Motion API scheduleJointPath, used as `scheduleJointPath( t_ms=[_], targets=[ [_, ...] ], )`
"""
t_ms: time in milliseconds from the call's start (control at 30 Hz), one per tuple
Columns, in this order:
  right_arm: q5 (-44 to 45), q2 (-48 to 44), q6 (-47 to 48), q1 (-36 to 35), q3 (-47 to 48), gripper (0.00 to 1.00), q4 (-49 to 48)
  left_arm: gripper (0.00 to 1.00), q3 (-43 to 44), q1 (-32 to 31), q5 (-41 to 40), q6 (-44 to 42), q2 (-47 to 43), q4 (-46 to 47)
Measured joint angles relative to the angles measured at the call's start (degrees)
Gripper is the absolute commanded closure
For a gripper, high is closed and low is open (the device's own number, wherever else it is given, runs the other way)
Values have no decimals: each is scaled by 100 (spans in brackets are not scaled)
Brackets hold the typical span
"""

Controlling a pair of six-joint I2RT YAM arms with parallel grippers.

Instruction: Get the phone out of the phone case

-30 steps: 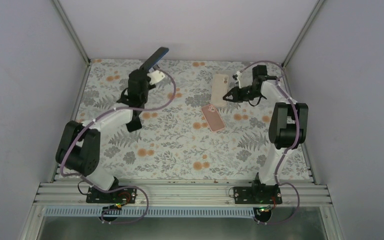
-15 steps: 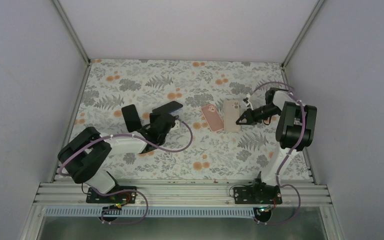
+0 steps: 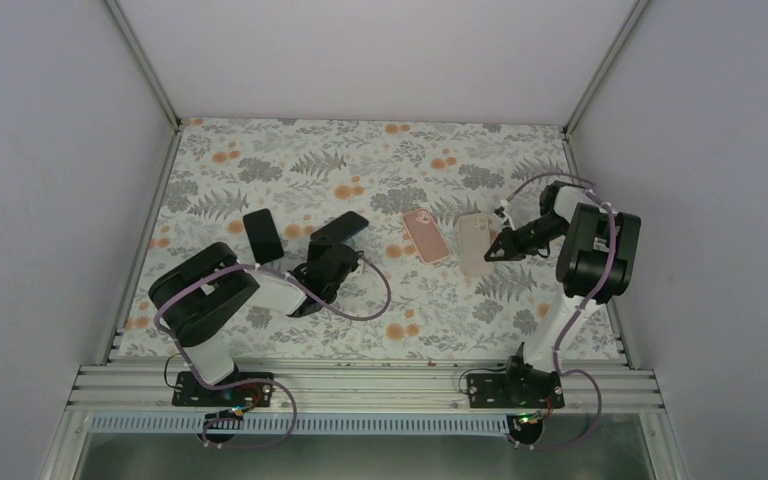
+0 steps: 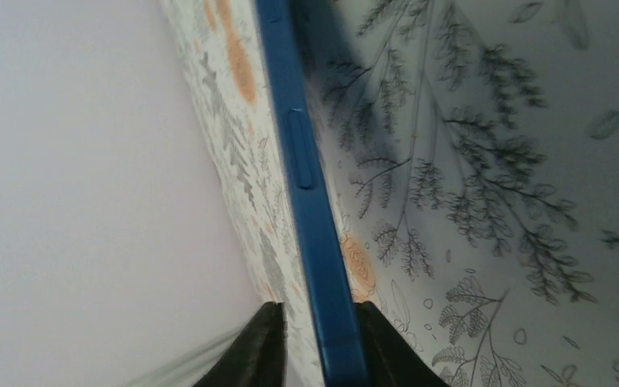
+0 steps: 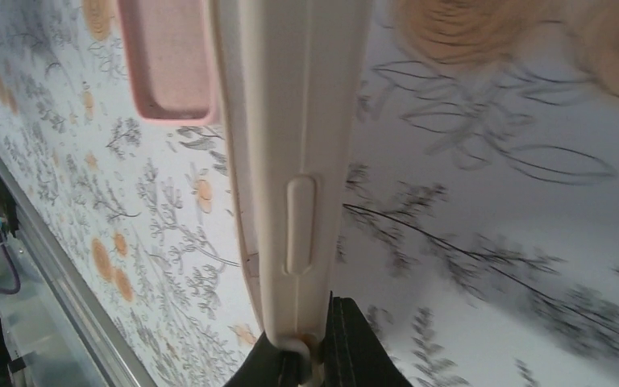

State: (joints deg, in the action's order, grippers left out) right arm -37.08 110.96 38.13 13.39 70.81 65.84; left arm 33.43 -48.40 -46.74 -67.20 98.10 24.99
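A dark phone with a blue edge (image 3: 340, 228) sits between the fingers of my left gripper (image 3: 328, 248), low over the flowered mat left of centre. In the left wrist view the blue edge (image 4: 310, 201) touches one finger, and a slim gap separates it from the other finger (image 4: 267, 339), so the jaws stand slightly open. My right gripper (image 3: 491, 249) is shut on the end lip of a cream phone case (image 3: 475, 243), which lies just right of a pink case (image 3: 426, 235). The right wrist view shows the cream case (image 5: 290, 121) pinched at my right gripper (image 5: 310, 339), with the pink case (image 5: 169, 56) beyond.
A black slab (image 3: 263, 235) lies flat on the mat just left of the left gripper. White walls close in the mat on the left, back and right. An aluminium rail (image 3: 360, 385) runs along the near edge by the arm bases.
The left arm came down from the back of the mat with the blue-edged phone, and its jaws have eased apart. The right gripper carried the cream case nearer, to the right of the pink case.
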Motion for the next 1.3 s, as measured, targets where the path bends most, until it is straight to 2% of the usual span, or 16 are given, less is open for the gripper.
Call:
scheduleJointPath(
  t_ms=[67,100,133,167,200,233,267,300,333,533,667,833,967,1067,1233,1300],
  targets=[
    [66,55,24,146,50,83,-2,17,0,-52,15,-35,11,-22],
    [83,101,42,216,74,76,-2,4,0,-76,28,-74,11,-28],
    [103,155,55,264,87,67,-9,0,-9,-109,35,-66,11,-7],
    [138,208,105,302,92,53,-17,0,-61,-164,87,-76,-17,48],
    [164,245,116,330,92,43,-17,0,-138,-177,157,-85,-37,70],
    [199,269,138,361,92,37,-26,0,-212,-240,212,-74,-192,50],
    [232,271,127,369,92,25,-44,0,-271,-278,271,-74,-310,-31],
    [271,269,149,393,94,5,-70,0,-284,-299,337,-63,-413,-142],
    [273,267,125,396,96,1,-72,0,-275,-326,417,-20,-509,-262],
    [424,-17,129,428,144,0,-48,0,291,-435,1327,660,-964,-1853],
    [822,-474,52,437,391,0,-125,0,1073,-496,2479,1143,-1119,-3300],
    [1408,-1856,0,356,741,0,-474,0,2299,-511,4144,1429,-1259,-5143],
    [1327,-2942,79,315,680,0,-717,0,2990,-321,5007,1576,-1257,-6109],
    [1108,-3705,50,313,205,0,-1132,0,3182,514,5692,1685,-1388,-6299],
    [831,-4889,-278,313,-914,0,-2151,0,3718,3025,6861,2087,-1814,-6041],
    [713,-5106,-457,313,-1139,0,-2481,0,4050,3587,7191,2236,-1917,-6002]
  ],
)
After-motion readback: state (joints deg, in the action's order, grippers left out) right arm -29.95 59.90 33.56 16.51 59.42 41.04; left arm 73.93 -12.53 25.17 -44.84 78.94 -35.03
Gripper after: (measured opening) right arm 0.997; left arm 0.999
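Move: The phone, held slanting in the left fingers, has its middle about 4 cm ahead and 5 cm right of that hand and slightly below. The black phone lies some 14 cm to that hand's left and 1 cm ahead; the pink case about 25 cm right, 1 cm ahead. The right fingers pinch the beige case by its right edge, its middle about 4 cm left, 1 cm ahead and slightly below; the pink case lies some 17 cm left of this hand, 3 cm ahead. The left fingers, already slackening, open wide and let go of the phone as the hand draws back and right about 10 cm each way, then turns back forward and left while climbing to some 20 cm above its start, the wrist rolling its left side down. The right hand slides about 3 cm right and sinks a little with the beige case, opens wide to leave it on the table, then edges farther right, swinging forward and partly back as it rises some 20 cm, its fingers tipping forward about 60 degrees. ##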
